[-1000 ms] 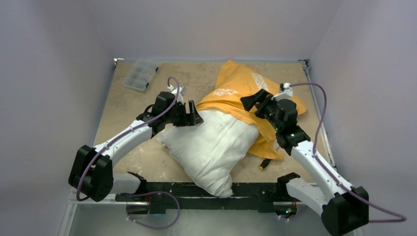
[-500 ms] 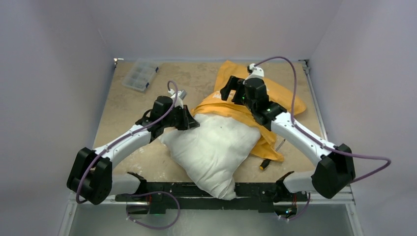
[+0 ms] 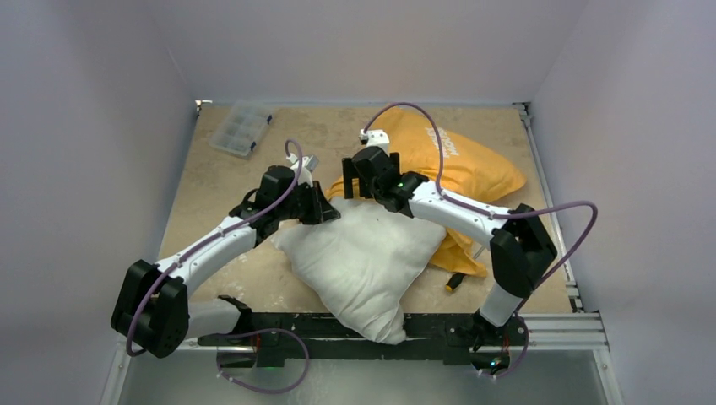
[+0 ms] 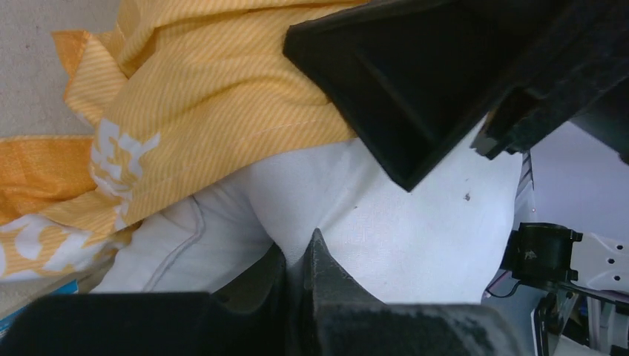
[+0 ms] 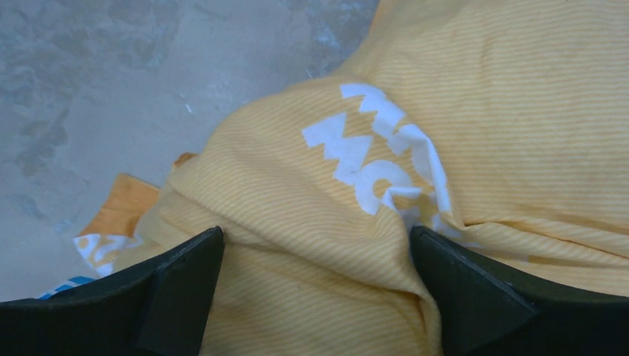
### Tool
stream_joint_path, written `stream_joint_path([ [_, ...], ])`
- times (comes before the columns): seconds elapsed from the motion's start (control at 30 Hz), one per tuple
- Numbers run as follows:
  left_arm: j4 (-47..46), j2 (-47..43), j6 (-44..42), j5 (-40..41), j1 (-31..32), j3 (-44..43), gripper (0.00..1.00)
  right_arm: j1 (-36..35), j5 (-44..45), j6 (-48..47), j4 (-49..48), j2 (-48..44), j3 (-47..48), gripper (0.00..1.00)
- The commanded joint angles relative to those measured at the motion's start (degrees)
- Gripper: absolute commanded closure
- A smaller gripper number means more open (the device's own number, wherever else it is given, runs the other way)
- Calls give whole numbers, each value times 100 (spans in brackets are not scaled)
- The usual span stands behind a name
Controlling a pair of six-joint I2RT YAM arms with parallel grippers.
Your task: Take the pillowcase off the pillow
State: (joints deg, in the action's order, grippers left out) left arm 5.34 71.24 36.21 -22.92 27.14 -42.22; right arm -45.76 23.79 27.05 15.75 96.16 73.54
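The white pillow [image 3: 363, 261] lies in the middle of the table, its far end still inside the orange-yellow pillowcase [image 3: 469, 164]. My left gripper [image 3: 328, 211] is at the pillow's far left corner. In the left wrist view it [image 4: 300, 256] is shut on a pinched fold of the pillow's white cloth [image 4: 415, 215], just below the pillowcase's edge [image 4: 215, 96]. My right gripper [image 3: 353, 179] hangs over the pillowcase's left edge, close to the left gripper. Its jaws [image 5: 315, 245] stand open astride a ridge of the orange cloth [image 5: 475, 89] near the white lettering [image 5: 378, 156].
A clear plastic box [image 3: 241, 128] sits at the table's far left corner. A small black and orange tool [image 3: 456, 281] lies on the table to the right of the pillow. Grey walls close in the table's left, far and right sides.
My left gripper has shut on the pillow's cloth. My right arm has swung left across the pillowcase, from its right side to its left edge, jaws open throughout.
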Motion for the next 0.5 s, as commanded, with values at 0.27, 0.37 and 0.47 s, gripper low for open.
stream_joint_path([
  [0.27,623,-750,-159,225,99,32,100,114,1429,576,523,300,299,71],
  [0.37,859,-1135,-173,194,99,79,100,464,1392,573,404,153,342,76],
  [0.47,1300,-1613,-227,308,99,113,100,997,1439,553,290,-29,380,90],
])
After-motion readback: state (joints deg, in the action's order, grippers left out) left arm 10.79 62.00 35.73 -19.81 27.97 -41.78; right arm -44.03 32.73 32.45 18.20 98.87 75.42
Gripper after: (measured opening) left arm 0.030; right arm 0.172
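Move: Just below the right hand, some 3 cm down and about 1 cm ahead and 1 cm right, a bunched fold of the pillowcase lies between its open fingers. From the right hand, the pillow corner still pinched by the left is about 9 cm back and 6 cm left; the bulk of the pillowcase sits roughly 20 cm right and 3 cm ahead. From the left hand the fold is about 10 cm ahead, 7 cm right, nearly level. Sinking about 2.5 cm with its fingers wide, the right hand closes on the pillowcase fold and pinches it, then draws it some 3 cm right and 2 cm forward, easing up while turning about 10 degrees clockwise. The left keeps its shut grip on the white pillow and, late on, lifts it roughly 3 cm while pulling slightly back and left, away from the fold. ##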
